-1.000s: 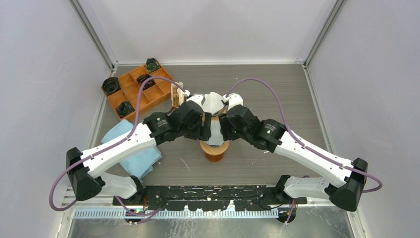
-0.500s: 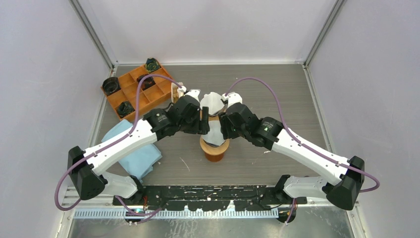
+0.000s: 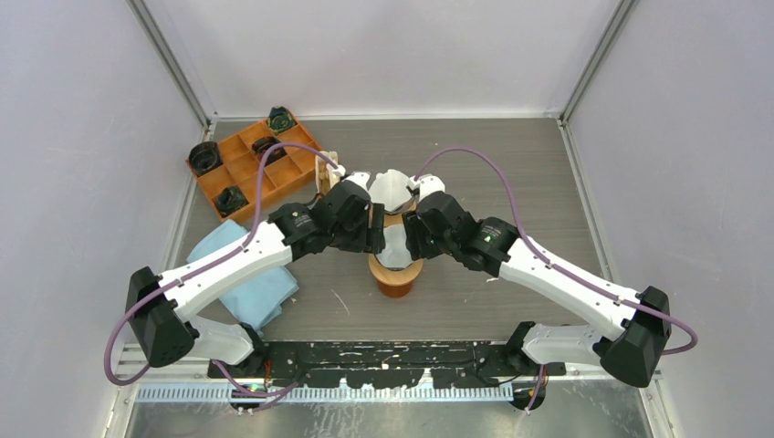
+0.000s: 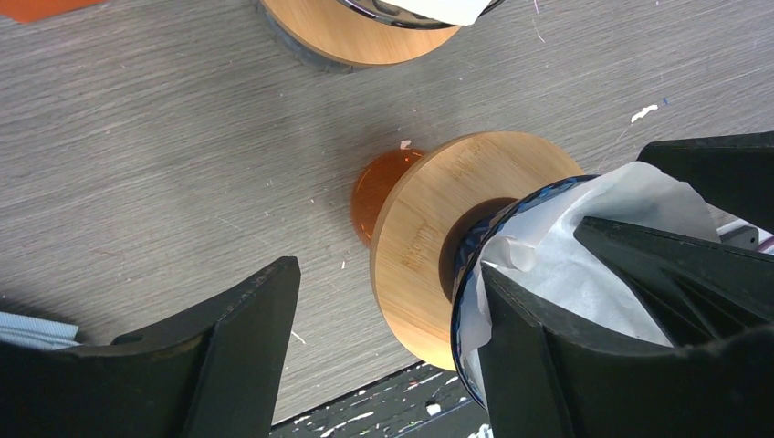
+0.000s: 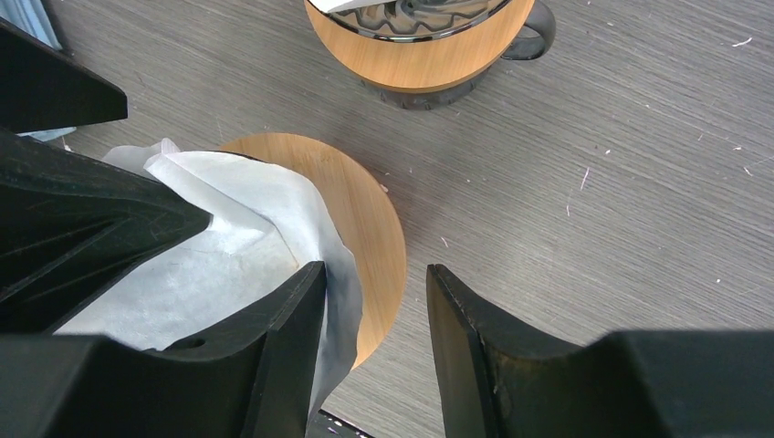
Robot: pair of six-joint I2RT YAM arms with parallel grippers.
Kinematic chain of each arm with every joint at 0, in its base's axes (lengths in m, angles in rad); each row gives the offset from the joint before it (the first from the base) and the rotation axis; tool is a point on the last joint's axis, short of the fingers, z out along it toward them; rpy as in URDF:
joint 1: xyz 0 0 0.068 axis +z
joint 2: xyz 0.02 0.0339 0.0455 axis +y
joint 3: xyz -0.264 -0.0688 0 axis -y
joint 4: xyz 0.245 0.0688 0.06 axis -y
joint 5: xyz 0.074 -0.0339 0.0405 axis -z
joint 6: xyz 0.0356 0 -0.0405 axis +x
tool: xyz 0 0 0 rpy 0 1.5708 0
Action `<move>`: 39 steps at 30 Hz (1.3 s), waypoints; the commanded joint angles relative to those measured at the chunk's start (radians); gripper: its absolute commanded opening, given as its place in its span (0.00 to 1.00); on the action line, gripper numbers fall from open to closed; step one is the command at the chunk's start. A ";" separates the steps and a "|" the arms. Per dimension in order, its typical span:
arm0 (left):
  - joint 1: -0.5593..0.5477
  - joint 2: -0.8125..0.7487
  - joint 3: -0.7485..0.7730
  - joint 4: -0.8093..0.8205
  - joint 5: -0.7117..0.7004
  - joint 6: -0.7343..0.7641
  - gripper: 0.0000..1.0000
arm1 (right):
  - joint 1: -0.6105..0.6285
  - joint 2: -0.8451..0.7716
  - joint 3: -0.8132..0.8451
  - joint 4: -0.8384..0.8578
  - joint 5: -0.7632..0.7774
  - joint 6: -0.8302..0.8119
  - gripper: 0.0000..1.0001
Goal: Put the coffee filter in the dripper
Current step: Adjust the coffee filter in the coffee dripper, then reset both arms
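Note:
The white coffee filter [image 3: 394,246] sits crumpled in the dripper [image 3: 395,269], a dark glass cone with a wooden collar [image 4: 475,210] on an orange cup [image 4: 374,192]. My left gripper [image 4: 388,271] is open astride the dripper's rim. One finger [image 4: 557,365] is inside against the filter [image 4: 630,219] and the other hangs outside over the table. My right gripper [image 5: 372,274] is also open. Its inner finger [image 5: 274,356] presses the filter [image 5: 228,246] from inside, and its outer finger stands clear of the collar [image 5: 374,228]. In the top view both grippers, left [image 3: 375,237] and right [image 3: 409,239], meet over the dripper.
A second dripper [image 3: 391,189] with a wooden collar [image 5: 420,55], a handle and white filters stands just behind. An orange compartment tray [image 3: 239,164] with dark items lies at the back left. A blue cloth [image 3: 246,274] lies at the near left.
Both arms have come down slightly over the dripper. The filter stays in the dripper and both grippers remain open.

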 commanded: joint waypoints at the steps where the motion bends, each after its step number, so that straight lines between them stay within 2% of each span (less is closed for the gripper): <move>1: 0.004 -0.036 0.009 0.007 0.012 -0.007 0.70 | -0.004 -0.023 0.011 0.023 -0.005 0.003 0.50; 14: 0.004 -0.059 0.038 0.021 0.031 0.001 0.74 | -0.004 -0.076 0.027 0.041 -0.004 -0.009 0.53; 20: 0.003 -0.067 0.039 0.028 0.048 0.004 0.76 | -0.004 -0.075 0.028 0.047 -0.043 -0.012 0.63; 25: 0.004 -0.078 0.043 0.046 0.060 0.028 0.79 | -0.004 -0.087 0.035 0.062 -0.052 -0.019 0.67; 36: 0.029 -0.188 0.063 0.100 0.066 0.117 0.99 | -0.005 -0.121 0.072 0.105 -0.005 -0.056 0.95; 39: 0.075 -0.220 0.063 0.095 0.056 0.139 0.99 | -0.013 -0.136 0.094 0.107 0.040 -0.089 1.00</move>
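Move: The coffee filter sits in the dripper between the two hands, its middle about 3 cm back and 4 cm to the right of the left hand, and likewise 3 cm back and 4 cm to the left of the right hand, some 2 cm lower than both. From the left hand, the orange carafe carrying it stands 3 cm back, 4 cm right, some 10 cm down; a second filter lies about 9 cm ahead and 3 cm right; the orange box is roughly 16 cm ahead, 11 cm left. The filter's walls, with one finger of each hand inside them at first, are left from both sides: the hands ease up a centimetre or so, then rise faster and come free above the dripper, the left by about 7 cm in all, the right about 4 cm. Both grippers spread to nearly full opening as they go, and the left hand tips its fingers up and outward by some 15 degrees. ##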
